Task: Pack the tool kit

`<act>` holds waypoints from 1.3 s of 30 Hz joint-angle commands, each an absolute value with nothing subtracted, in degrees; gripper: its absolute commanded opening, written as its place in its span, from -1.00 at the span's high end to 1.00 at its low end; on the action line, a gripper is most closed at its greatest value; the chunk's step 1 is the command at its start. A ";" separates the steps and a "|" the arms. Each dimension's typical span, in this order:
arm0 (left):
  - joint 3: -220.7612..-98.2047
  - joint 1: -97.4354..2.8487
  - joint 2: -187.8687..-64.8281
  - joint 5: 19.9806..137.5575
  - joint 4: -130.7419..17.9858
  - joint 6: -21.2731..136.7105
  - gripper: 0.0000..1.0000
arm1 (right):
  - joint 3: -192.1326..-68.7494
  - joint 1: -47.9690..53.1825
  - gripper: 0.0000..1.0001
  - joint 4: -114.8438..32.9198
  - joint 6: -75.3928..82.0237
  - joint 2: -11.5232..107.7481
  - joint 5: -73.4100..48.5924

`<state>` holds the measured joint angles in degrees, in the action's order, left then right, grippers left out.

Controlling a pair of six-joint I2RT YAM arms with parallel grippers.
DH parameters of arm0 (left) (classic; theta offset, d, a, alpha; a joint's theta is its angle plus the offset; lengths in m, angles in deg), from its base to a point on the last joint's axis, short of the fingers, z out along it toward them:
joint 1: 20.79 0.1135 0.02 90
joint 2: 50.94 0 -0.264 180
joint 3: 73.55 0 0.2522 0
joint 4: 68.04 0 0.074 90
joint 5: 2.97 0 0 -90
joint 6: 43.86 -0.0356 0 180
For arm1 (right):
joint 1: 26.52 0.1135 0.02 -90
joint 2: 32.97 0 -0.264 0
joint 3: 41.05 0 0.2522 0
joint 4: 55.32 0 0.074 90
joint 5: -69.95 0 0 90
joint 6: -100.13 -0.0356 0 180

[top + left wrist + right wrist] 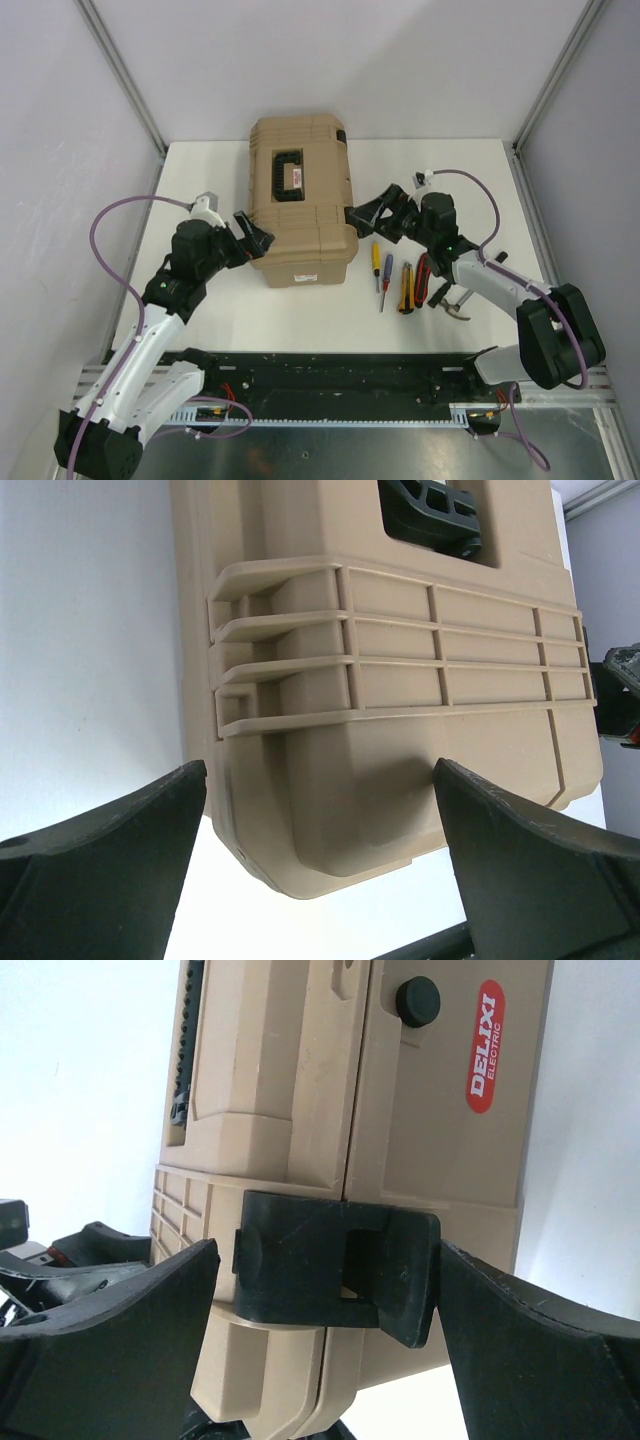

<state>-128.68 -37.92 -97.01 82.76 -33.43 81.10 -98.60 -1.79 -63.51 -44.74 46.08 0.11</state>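
Note:
The tan ribbed case (pixel 300 205) of the tool kit stands shut in the middle of the table, black handle (pixel 289 170) on top. My left gripper (pixel 255 240) is open at its left front corner; in the left wrist view the case (pixel 400 680) sits just beyond the gripper (pixel 320 820). My right gripper (pixel 366 220) is open at the case's right side. Its jaws straddle a black latch (pixel 335 1265), and one finger (pixel 540 1350) touches the latch's raised edge. Two screwdrivers (pixel 381 272), a yellow knife (pixel 407 288), red-black pliers (pixel 425 278) and a hammer (pixel 455 305) lie to the right.
The tools lie in a row under the right arm's forearm, near the table's front right. A black rail (pixel 330 375) runs along the near edge between the arm bases. Grey walls close in the table at the back and both sides.

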 commanded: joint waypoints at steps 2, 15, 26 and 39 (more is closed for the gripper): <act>-128.61 -38.06 -97.04 84.35 -30.32 79.01 -0.99 | -102.40 1.32 -0.81 -62.73 -41.63 43.97 2.00; -128.62 -38.03 -97.54 84.83 -30.28 78.54 -0.99 | -102.80 2.08 -0.83 -53.88 -40.15 45.85 -4.92; -128.42 -38.03 -97.56 86.06 -30.33 78.17 -0.99 | -102.42 -1.87 -0.81 -46.58 -41.13 43.39 -9.92; -128.50 -38.04 -98.61 86.80 -30.28 77.85 -0.99 | -101.24 -4.67 -0.81 -44.45 -39.46 41.45 -9.21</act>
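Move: The black latch on the case's near right side is practically between the right gripper's open fingers, about 1 cm left, 1 cm back and 1 cm below. The case handle lies some 17 cm left and 10 cm ahead, a few centimetres higher. The yellow screwdriver is on the table, roughly 11 cm back, 6 cm right and 16 cm down. From the left gripper, the latch is about 23 cm right, level ahead and slightly lower. With its fingers kept wide open, first sink the right gripper a centimetre or so at the latch, then draw it away to the right by about 5 cm, sinking further to end nearly 4 cm lower. Roll its left side down and tip it down, some 10 degrees each, while turning it about as much clockwise. Keep the left gripper waiting at the case's near left corner. ##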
